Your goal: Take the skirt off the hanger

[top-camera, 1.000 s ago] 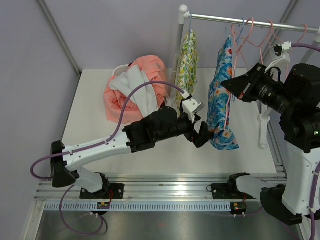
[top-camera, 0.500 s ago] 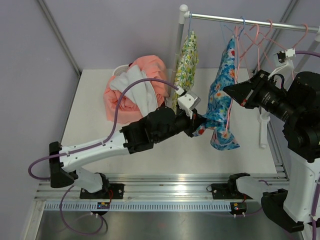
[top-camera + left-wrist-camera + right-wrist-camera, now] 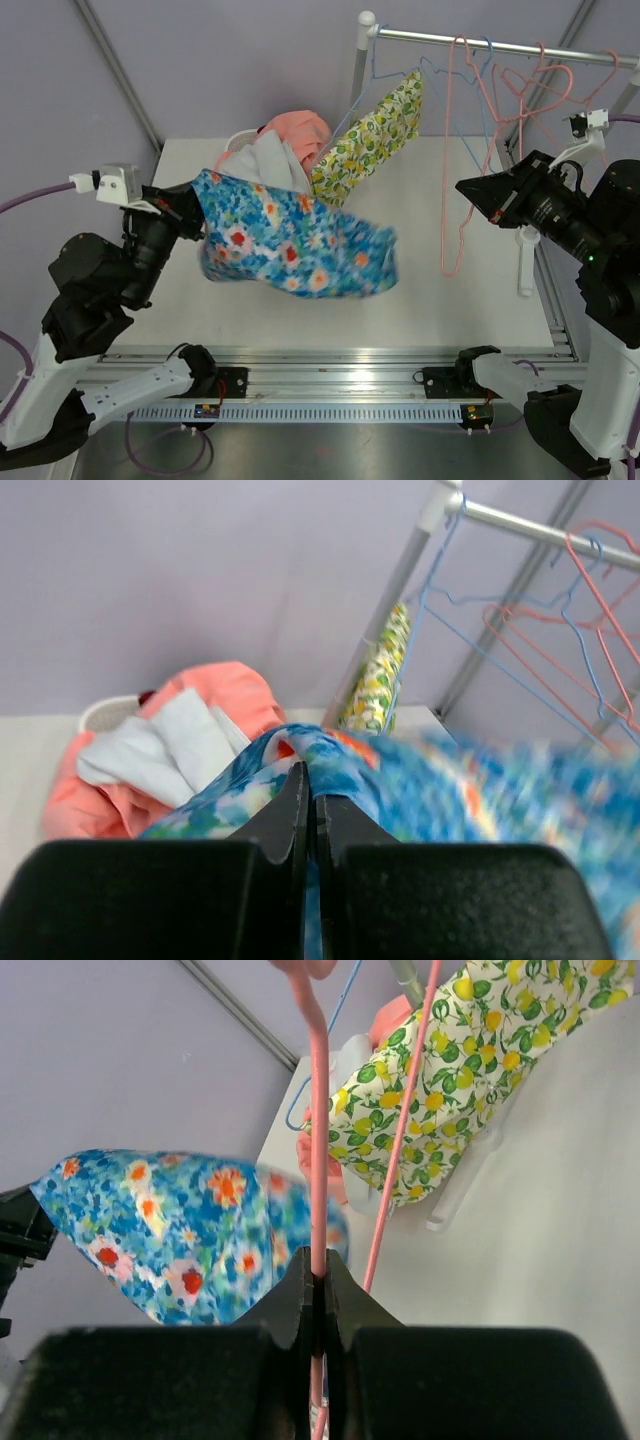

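Note:
The blue floral skirt (image 3: 290, 250) is off the hanger and stretches in the air over the table, blurred in the left wrist view (image 3: 440, 780). My left gripper (image 3: 188, 208) is shut on the skirt's left end, with cloth pinched between its fingertips (image 3: 310, 780). The bare pink hanger (image 3: 445, 220) hangs from the rail (image 3: 480, 42). My right gripper (image 3: 462, 186) is shut on the hanger's pink wire (image 3: 318, 1160), the wire clamped between its jaws (image 3: 320, 1272).
A lemon-print garment (image 3: 375, 135) swings tilted on a blue hanger (image 3: 400, 75). Several empty pink and blue hangers (image 3: 540, 80) hang further right. A pile of pink and white clothes (image 3: 275, 150) lies at the back left. The rack's white post (image 3: 527, 260) stands at the right.
My left gripper shut on the skirt and swung far left and back, pulling it off the pink hanger. The lemon-print garment swung into a tilt. The right gripper kept its hold.

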Available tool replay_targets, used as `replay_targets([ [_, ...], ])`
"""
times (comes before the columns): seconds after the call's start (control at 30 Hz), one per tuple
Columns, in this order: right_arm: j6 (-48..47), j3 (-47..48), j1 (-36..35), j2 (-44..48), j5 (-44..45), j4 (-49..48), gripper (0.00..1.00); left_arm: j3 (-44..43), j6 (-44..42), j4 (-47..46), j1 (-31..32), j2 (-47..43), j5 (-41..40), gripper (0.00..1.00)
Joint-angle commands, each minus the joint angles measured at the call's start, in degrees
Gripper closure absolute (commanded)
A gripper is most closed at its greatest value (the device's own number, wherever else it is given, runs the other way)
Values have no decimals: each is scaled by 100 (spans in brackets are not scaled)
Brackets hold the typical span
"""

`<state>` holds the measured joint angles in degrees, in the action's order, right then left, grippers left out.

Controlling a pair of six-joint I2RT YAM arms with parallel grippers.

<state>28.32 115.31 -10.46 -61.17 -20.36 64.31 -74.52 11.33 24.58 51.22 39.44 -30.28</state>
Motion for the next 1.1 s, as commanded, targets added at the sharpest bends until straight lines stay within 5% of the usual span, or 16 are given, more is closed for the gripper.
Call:
replay_targets([
  [0.0, -19, -139, -9, 44, 67, -516, 100, -491, -683, 364, -191, 826, -22, 100],
  [0.1, -36, -123, 0, -18, 58, -508, 100, -921, -922, 144, -603, 1318, 232, 100],
  [0.37, -274, -385, 0, -62, 102, -428, 100, -2075, -519, -251, -3159, 3068, 2462, 100],
  [0.8, -450, -1072, 0, -491, 278, -1061, 100, -3702, -80, -1297, -3804, 6564, 3195, 100],
  [0.87, -476, -888, 0, -746, 348, -1175, 100, -3692, 270, -1438, -3935, 6944, 3475, 66],
  [0.93, -546, -712, 0, -966, 427, -1307, 100, -3789, 544, -1168, -4084, 7435, 3713, 8],
  [0.97, -581, -450, 0, -1246, 445, -1316, 100, -3754, 789, -1053, -4111, 7507, 3714, 1],
  [1.07, -739, 409, 9, -1957, 647, -1167, 100, -2624, 940, -1471, -4076, 6870, 3591, 1],
])
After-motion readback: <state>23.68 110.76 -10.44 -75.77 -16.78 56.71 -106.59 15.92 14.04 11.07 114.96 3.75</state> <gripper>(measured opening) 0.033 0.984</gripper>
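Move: My left hand already holds the blue floral skirt; it is bound for the clothes heaped over the basket, some 35 cm straight ahead and about 37 cm below. From this hand the lemon-print garment hangs roughly 25 cm ahead, 24 cm to the right and 11 cm lower; the rack's left post stands about 33 cm ahead, 22 cm to the right. My right hand grips the emptied pink hanger, with the rack's bar about 28 cm ahead of it and 12 cm above. I swing the skirt forward with my left hand, nearly level at first, for about 38 cm in all, then sink steeply while tipping the fingers some 30 degrees down. As the hand drops over the heap, I open the fingers wide and let go of the skirt. My right hand keeps hold of the pink hanger and follows more slowly, down and then forward towards the rack, about 12 cm forward. ##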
